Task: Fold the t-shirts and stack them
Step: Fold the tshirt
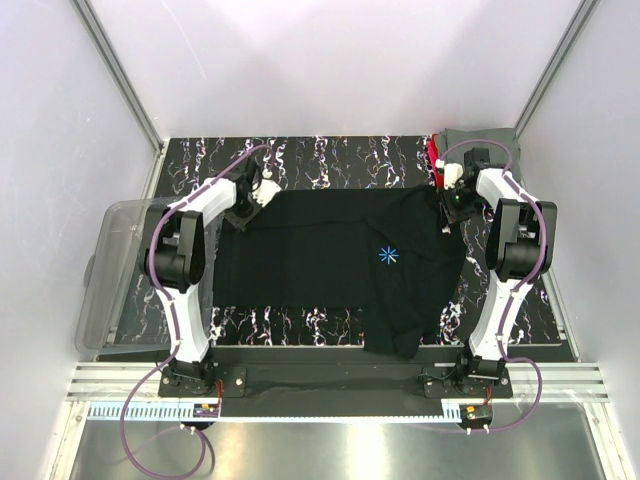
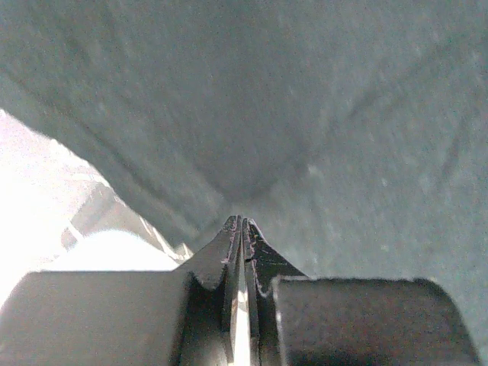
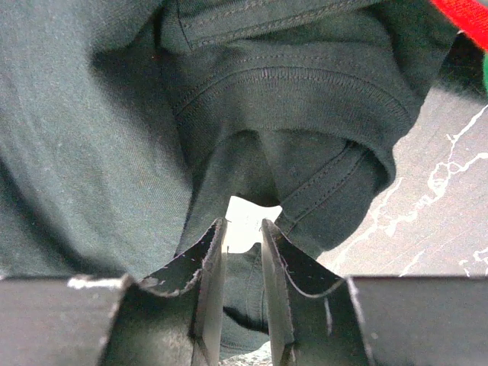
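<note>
A black t-shirt (image 1: 320,265) with a small blue logo (image 1: 388,254) lies spread on the marbled table, one part hanging over the near edge. My left gripper (image 1: 243,208) is at its far left corner. In the left wrist view this gripper (image 2: 242,221) is shut, and the dark cloth (image 2: 305,114) puckers toward the tips. My right gripper (image 1: 450,208) is at the far right corner. In its wrist view the right gripper (image 3: 244,223) has the shirt's white tag between its slightly parted fingertips. Folded red (image 1: 433,155) and grey (image 1: 480,136) t-shirts sit at the back right.
A clear plastic bin (image 1: 110,280) stands on the table's left end. White walls close in the far side and both sides. The black marbled table top (image 3: 427,213) shows to the right of my right gripper, with red cloth (image 3: 461,19) and a sliver of green (image 3: 485,72) beyond.
</note>
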`<action>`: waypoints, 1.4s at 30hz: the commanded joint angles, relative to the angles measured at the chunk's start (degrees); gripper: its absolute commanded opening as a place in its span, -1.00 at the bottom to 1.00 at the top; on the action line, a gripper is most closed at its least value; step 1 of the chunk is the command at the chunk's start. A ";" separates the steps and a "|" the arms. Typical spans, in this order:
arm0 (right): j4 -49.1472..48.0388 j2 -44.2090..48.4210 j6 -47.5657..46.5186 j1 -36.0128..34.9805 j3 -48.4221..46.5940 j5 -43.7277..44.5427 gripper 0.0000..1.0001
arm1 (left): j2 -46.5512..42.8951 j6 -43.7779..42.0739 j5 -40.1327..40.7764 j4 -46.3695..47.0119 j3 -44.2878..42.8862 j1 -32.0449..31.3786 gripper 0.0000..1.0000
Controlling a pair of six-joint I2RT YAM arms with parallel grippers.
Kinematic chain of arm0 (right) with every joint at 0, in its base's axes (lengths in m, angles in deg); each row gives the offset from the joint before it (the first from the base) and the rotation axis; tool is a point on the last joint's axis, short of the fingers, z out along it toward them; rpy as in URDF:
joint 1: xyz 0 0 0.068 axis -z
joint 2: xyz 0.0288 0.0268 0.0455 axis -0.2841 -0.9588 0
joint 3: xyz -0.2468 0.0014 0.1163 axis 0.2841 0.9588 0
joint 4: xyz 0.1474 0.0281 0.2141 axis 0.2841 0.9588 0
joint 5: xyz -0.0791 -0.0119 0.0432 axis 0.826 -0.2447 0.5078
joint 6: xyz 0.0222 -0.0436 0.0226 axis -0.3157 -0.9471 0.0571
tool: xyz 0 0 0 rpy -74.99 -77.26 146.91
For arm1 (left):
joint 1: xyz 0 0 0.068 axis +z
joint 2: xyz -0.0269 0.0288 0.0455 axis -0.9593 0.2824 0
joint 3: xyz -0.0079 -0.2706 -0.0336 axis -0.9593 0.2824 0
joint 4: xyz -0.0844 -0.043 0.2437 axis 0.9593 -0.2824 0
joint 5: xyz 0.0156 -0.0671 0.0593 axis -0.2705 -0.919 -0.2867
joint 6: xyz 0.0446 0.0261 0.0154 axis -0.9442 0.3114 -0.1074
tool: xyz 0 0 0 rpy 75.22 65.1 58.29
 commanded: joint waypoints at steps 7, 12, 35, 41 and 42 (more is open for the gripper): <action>-0.73 1.57 -0.74 0.24 0.04 3.28 -0.36 | -4.43 -0.88 -0.65 0.74 4.22 0.08 -0.88; -0.82 1.66 -2.05 0.24 -0.05 5.21 -0.35 | -3.90 -1.32 -0.04 0.39 4.66 0.00 -0.89; -9.96 4.21 -7.06 3.40 10.67 13.21 -0.37 | -9.70 -0.97 1.46 0.39 13.01 -0.36 -0.90; -10.66 5.26 -7.85 3.75 12.25 14.27 -0.37 | -11.90 -1.23 2.42 0.74 16.00 -0.36 -0.91; -10.57 5.44 -7.94 3.75 12.43 14.44 -0.36 | -12.25 -1.15 2.51 0.65 16.35 -0.36 -0.91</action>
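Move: The left hand's closed fingertips are low over the t-shirt's far-left part; the shirt's near-left corner lies about 24 cm back and 3 cm left of them, and the plastic bin's middle about 25 cm left and 15 cm back. The right hand, fingers part open, is right at the shirt's white label, about 1 cm beneath. From there the blue star is some 22 cm left and 10 cm back, the folded stack about 19 cm ahead and 13 cm right. Straight back in two pulls with a short pause between, the left hand draws its shut fingertips about 7 cm over the shirt, sinking slightly and pressing on the cloth. The right hand, its part-open fingers kept on the cloth at the label, drags the shirt about 5 cm to the right, rolling some 10 degrees out of its leftward lean until the fingers point down. ##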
